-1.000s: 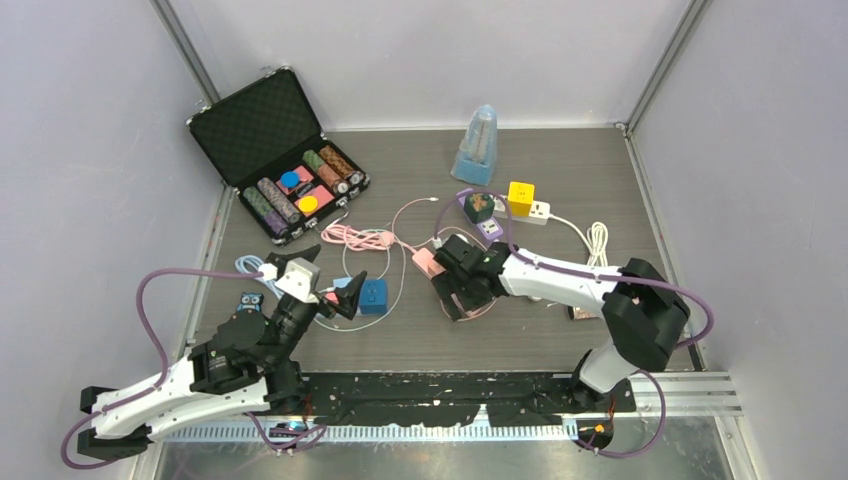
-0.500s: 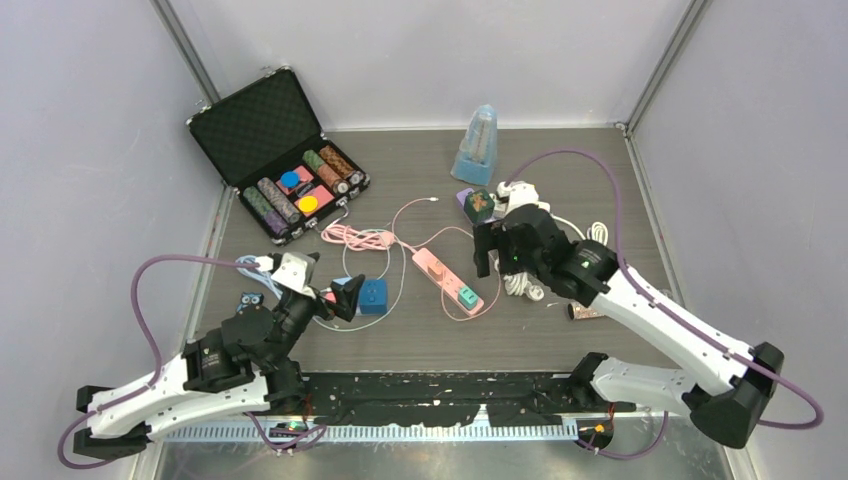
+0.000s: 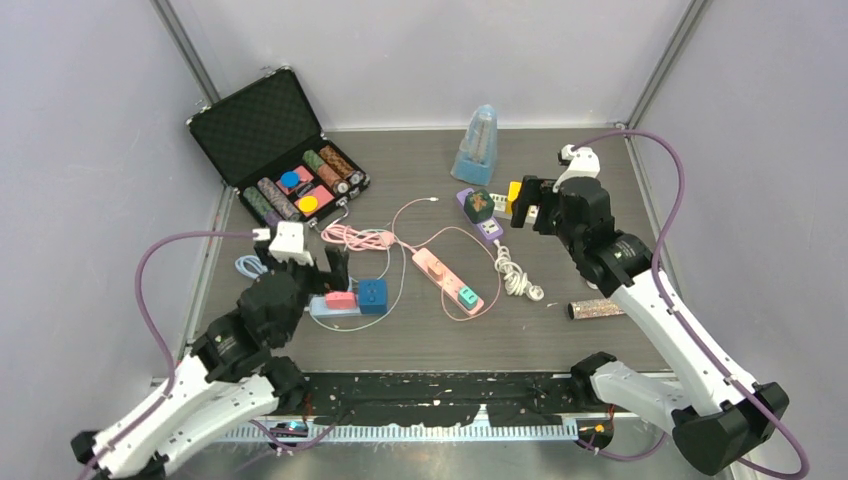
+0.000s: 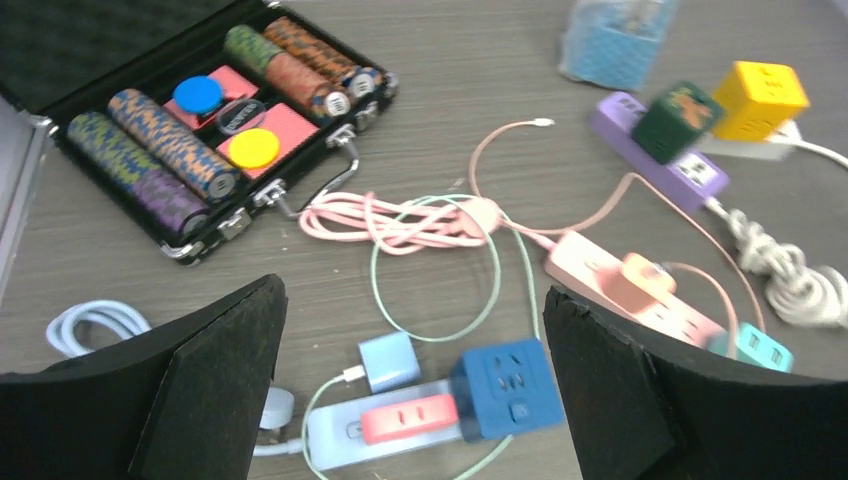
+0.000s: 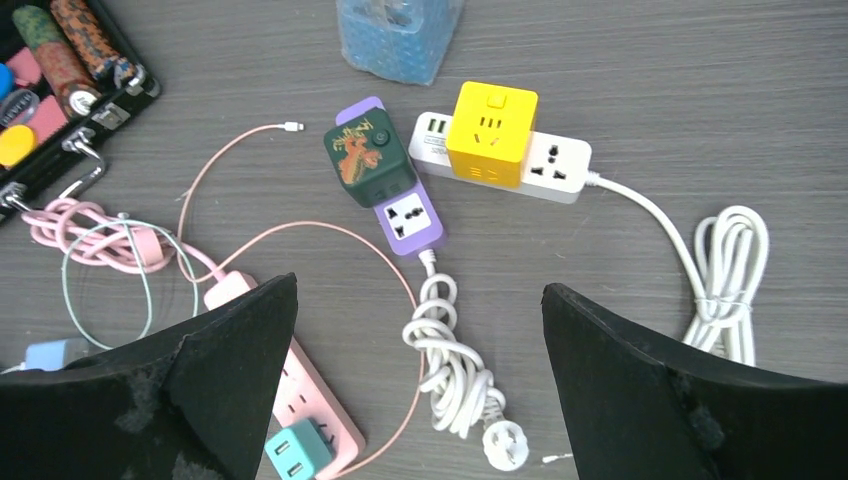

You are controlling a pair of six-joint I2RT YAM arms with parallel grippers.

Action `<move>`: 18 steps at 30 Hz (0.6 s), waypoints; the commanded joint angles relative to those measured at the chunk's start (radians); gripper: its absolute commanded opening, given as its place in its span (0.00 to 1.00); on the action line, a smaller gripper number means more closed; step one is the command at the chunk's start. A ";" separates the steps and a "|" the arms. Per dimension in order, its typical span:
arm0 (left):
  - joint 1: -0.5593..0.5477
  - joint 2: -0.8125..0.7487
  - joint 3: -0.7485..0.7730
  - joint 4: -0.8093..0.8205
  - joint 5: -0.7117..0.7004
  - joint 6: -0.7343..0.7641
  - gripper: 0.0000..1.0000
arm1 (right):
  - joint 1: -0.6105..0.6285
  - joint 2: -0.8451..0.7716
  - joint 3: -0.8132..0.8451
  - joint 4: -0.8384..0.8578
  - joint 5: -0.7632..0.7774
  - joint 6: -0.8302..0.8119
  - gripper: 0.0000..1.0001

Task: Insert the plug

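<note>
A teal plug sits in the near end of the pink power strip. A red plug and a blue cube sit on the light blue strip, with a pale blue charger lying beside it. My left gripper hangs open above that strip, holding nothing. My right gripper is open and empty, raised over the purple strip and the coiled white cable with its loose plug.
A dark green cube sits on the purple strip, and a yellow cube on the white strip. An open chip case stands back left and a blue metronome at the back. A glittery tube lies on the right.
My right gripper left the pink strip, opened wider and swung up to the back right; the teal plug stays in the strip. My left gripper drew back slightly from the light blue strip.
</note>
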 commanded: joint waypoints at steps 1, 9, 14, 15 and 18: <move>0.297 0.111 0.056 0.056 0.325 -0.063 0.99 | -0.032 0.002 -0.040 0.178 -0.035 0.041 0.96; 0.795 0.335 0.196 0.121 0.724 0.003 1.00 | -0.066 0.053 -0.060 0.412 0.148 0.042 0.98; 0.927 0.432 0.267 0.219 0.857 -0.043 1.00 | -0.155 0.123 0.077 0.400 0.190 0.020 0.98; 0.935 0.453 0.287 0.229 0.862 -0.054 1.00 | -0.176 0.129 0.099 0.390 0.164 0.037 0.98; 0.952 0.498 0.332 0.252 0.862 -0.106 0.99 | -0.268 0.151 0.134 0.341 0.097 0.128 0.98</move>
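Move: The teal plug, already standing in the pink strip, lies about 12 cm back, 12 cm left and 23 cm below the right hand; the yellow plug is some 8 cm ahead of that hand and straight in line, the green plug 6 cm ahead and 9 cm left, both about 22 cm below. From the left hand the teal plug is 2 cm back, 25 cm right; the chip case is roughly 20 cm ahead, 8 cm left, both some 23 cm below. Forward and outward, both empty hands draw apart high over the table, fingers staying wide open. The left goes about 12 cm forward and 8 cm left towards the chip case, dipping slightly before rising again and turning some 10 degrees counter-clockwise; the right goes 8 cm forward with nearly as much right and up, away from the teal plug, swinging clockwise and tipping its fingers up. ##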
